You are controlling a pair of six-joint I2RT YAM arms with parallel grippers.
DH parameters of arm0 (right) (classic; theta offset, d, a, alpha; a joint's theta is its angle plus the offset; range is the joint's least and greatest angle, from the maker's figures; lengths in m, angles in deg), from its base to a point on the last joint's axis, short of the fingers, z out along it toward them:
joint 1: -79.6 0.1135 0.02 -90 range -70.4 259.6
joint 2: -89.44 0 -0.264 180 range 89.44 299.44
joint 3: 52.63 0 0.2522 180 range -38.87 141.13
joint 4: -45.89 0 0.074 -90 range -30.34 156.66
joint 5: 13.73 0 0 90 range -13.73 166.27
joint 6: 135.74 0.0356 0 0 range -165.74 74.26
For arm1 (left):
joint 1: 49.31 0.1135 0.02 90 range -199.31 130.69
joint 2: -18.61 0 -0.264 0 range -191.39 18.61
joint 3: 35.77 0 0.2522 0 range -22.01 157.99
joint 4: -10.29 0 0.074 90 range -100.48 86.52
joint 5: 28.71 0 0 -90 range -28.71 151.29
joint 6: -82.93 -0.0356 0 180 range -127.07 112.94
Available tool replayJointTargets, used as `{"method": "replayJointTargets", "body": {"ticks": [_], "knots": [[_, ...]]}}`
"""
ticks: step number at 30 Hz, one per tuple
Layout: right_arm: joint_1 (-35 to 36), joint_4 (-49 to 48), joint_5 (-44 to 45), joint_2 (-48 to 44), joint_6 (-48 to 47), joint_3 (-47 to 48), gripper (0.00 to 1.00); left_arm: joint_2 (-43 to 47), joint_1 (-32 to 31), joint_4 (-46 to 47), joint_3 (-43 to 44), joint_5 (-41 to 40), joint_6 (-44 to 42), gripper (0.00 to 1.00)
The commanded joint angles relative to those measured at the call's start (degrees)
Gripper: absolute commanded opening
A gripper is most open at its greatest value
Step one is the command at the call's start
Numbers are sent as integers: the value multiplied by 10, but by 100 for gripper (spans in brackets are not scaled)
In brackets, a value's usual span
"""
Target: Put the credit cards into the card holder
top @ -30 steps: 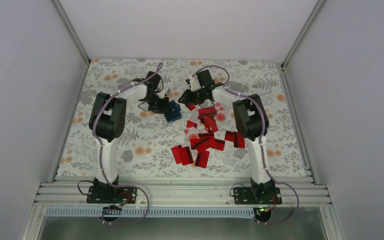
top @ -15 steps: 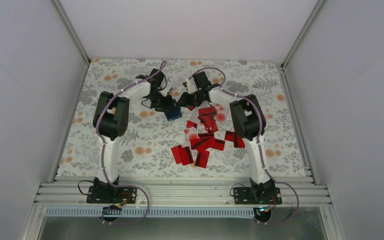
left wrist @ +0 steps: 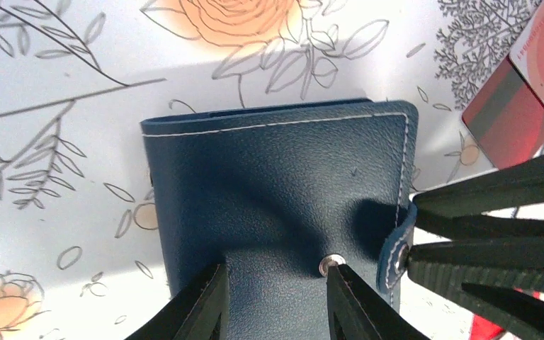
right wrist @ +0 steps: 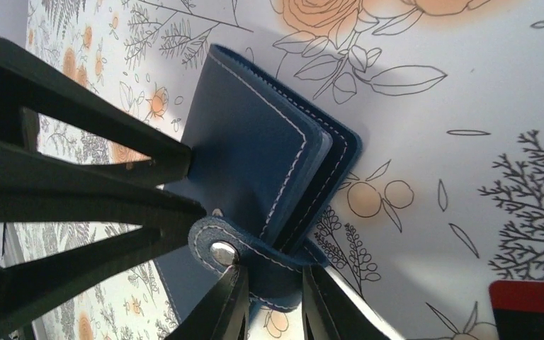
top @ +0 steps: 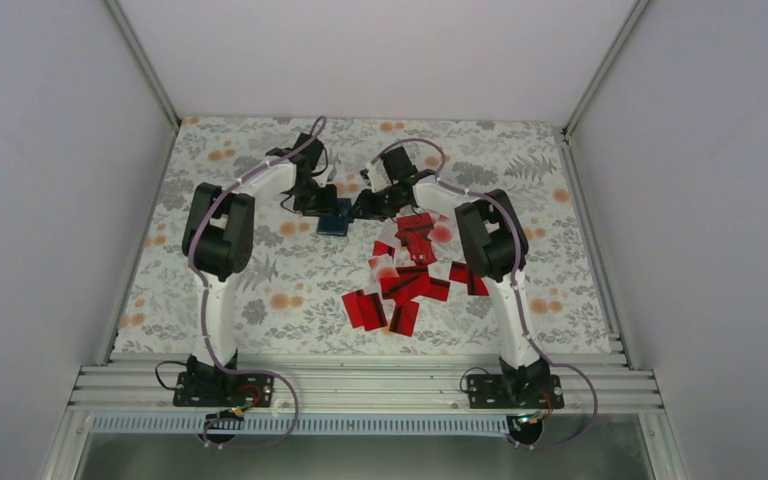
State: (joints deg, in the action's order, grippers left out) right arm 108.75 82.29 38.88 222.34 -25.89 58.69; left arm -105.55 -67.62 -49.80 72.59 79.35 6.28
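The navy card holder (top: 336, 224) (left wrist: 276, 177) lies closed and flat on the floral table, behind the heap of red credit cards (top: 408, 268). My left gripper (top: 320, 202) (left wrist: 276, 273) is open, its two tips apart over the holder's top face beside the metal snap stud (left wrist: 331, 262). My right gripper (top: 367, 206) (right wrist: 273, 283) reaches in from the right and is shut on the holder's snap strap (right wrist: 255, 251) (left wrist: 395, 249), which curls up off the holder's edge. No card is between either gripper's fingers.
One red card with a dark stripe (left wrist: 517, 106) lies just right of the holder, and another card corner (right wrist: 531, 308) shows near my right fingers. More cards spread toward the near edge (top: 372, 308). White walls (top: 90, 200) enclose the table.
The left gripper carried the holder a little back and left, set it flat and opened its jaws. The right gripper moved a little toward the near edge onto the holder's strap.
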Motion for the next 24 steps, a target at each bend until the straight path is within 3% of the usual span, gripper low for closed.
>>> {"method": "replayJointTargets", "body": {"ticks": [1,5,16,24], "knots": [[7,15,-9,18,-10,7,20,7,9,25,-24,-59,16,38],[7,15,-11,20,-9,11,20,14,12,30,-33,-56,16,45],[6,13,-23,26,-3,25,20,43,33,51,-53,-65,18,47],[7,0,-38,15,6,23,20,99,67,81,-78,49,19,73]]}}
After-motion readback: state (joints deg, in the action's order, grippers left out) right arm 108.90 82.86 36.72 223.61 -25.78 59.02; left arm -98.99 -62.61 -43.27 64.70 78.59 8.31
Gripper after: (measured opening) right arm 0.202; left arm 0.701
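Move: The card holder lies directly under the left hand's fingertips, its middle about 2 cm back of them and 1 cm below; the closing strap on its right edge is about 4 cm to that hand's right, level ahead. The right hand's nearly shut fingertips are at this strap, with the holder's middle about 4 cm to their left and 2 cm back. A black-striped red card lies some 6 cm to the right hand's right, level with it, and a red pile about 14 cm right and 4 cm back. With its fingertips already on the holder's cover, the left hand drags it leftward away from the right hand, travelling about 4 cm left and barely 1 cm forward while turning a little counter-clockwise, then near the end opens its fingers wider and rises about 1.5 cm. The right hand keeps its fingers nearly shut and all but stays, easing roughly 1 cm down and slightly back as the strap comes free of its tips. ##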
